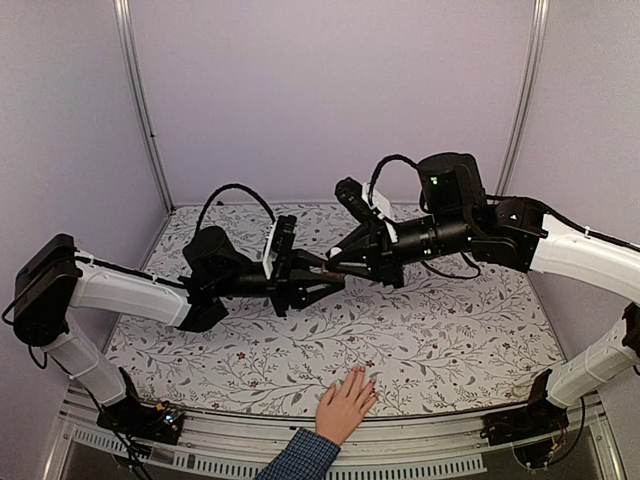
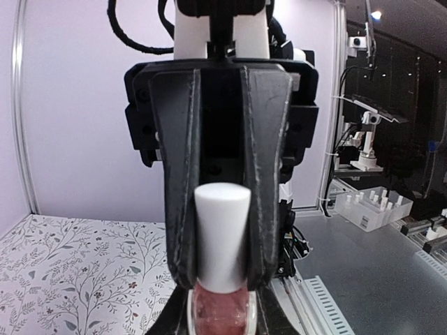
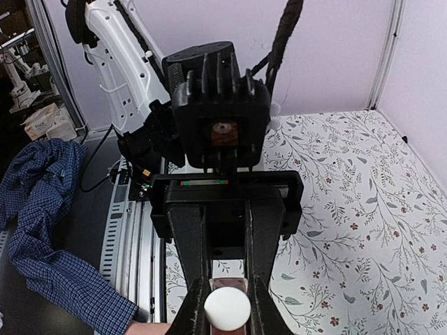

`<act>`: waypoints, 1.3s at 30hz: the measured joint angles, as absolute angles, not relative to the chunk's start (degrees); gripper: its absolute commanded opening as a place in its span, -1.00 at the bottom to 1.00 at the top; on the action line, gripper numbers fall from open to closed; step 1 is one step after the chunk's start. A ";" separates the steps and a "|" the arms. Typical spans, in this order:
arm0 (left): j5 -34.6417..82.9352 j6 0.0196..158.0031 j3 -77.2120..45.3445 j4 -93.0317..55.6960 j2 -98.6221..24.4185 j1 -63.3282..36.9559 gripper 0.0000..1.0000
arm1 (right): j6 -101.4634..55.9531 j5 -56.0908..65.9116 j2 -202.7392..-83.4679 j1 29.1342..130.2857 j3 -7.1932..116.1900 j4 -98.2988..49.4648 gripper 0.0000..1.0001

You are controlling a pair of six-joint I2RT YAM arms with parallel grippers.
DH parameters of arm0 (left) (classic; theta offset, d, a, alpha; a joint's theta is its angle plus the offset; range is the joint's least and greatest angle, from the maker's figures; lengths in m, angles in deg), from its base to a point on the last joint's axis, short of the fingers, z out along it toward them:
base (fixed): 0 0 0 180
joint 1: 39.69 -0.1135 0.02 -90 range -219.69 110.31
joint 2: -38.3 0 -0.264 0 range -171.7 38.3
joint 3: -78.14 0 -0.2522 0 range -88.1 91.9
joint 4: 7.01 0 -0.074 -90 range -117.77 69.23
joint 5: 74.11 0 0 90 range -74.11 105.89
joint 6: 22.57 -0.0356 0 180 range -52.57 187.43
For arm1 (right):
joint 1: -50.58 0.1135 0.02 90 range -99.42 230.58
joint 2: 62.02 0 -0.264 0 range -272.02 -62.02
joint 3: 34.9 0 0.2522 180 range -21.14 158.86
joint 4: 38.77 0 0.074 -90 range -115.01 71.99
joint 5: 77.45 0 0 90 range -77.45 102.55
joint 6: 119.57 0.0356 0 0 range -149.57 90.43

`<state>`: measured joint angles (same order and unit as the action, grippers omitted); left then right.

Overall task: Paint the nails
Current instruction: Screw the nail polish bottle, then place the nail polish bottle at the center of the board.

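Note:
A light-skinned hand (image 1: 347,405) with a blue checked cuff (image 1: 300,455) lies flat at the table's near edge. Its nails (image 1: 362,380) point toward the arms and are too small to make out. Above the middle of the table the two grippers meet tip to tip. My left gripper (image 1: 322,277) (image 2: 222,315) is shut on a small pink bottle (image 2: 222,310). My right gripper (image 1: 336,265) (image 3: 227,311) is shut on the bottle's white cap (image 3: 227,309) (image 2: 222,237). The bottle (image 3: 227,283) shows just behind the cap in the right wrist view.
A floral cloth (image 1: 430,330) covers the table, with metal rails (image 1: 420,425) along its near edge and frame posts (image 1: 145,110) at the back corners. A blue checked sleeve (image 3: 49,237) drapes off the table's edge. A white tray of parts (image 2: 370,206) stands beyond the table.

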<state>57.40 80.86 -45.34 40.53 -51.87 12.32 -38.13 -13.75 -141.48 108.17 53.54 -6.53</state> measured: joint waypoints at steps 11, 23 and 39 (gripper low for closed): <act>53.40 81.50 -46.21 41.07 -51.76 10.95 0.01 | -37.93 -9.34 -141.44 108.23 52.01 -9.50 -1.00; 48.00 82.48 -49.86 39.52 -48.87 7.45 0.99 | -35.22 -2.91 -139.56 104.12 45.21 -16.76 -1.00; 34.47 82.33 -55.37 32.85 -39.91 4.39 1.00 | -28.47 3.91 -152.96 94.85 29.65 -41.83 -0.97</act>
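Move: The nail polish bottle stands upright between the two hands, its glass already in the left fingers and its white cap already pinched by the right. The bottle's middle is level with both hand points sideways and lengthwise, about 2 cm above the left one and 2 cm below the right one. The person's hand rests on the table about 12 cm back and 2 cm to the right, some 27 cm below the left hand and 30 cm below the right. The left fingers let go of the glass, opening wide, while the right keeps its pinch on the cap. The left hand draws off forward and to its left, about 9 cm and 8 cm, swinging 30 degrees counter-clockwise. The right carries the bottle away from it, some 15 cm forward with a slight drift right, first nearly level and then steeply down about 15 cm, turning clockwise by a similar angle. ##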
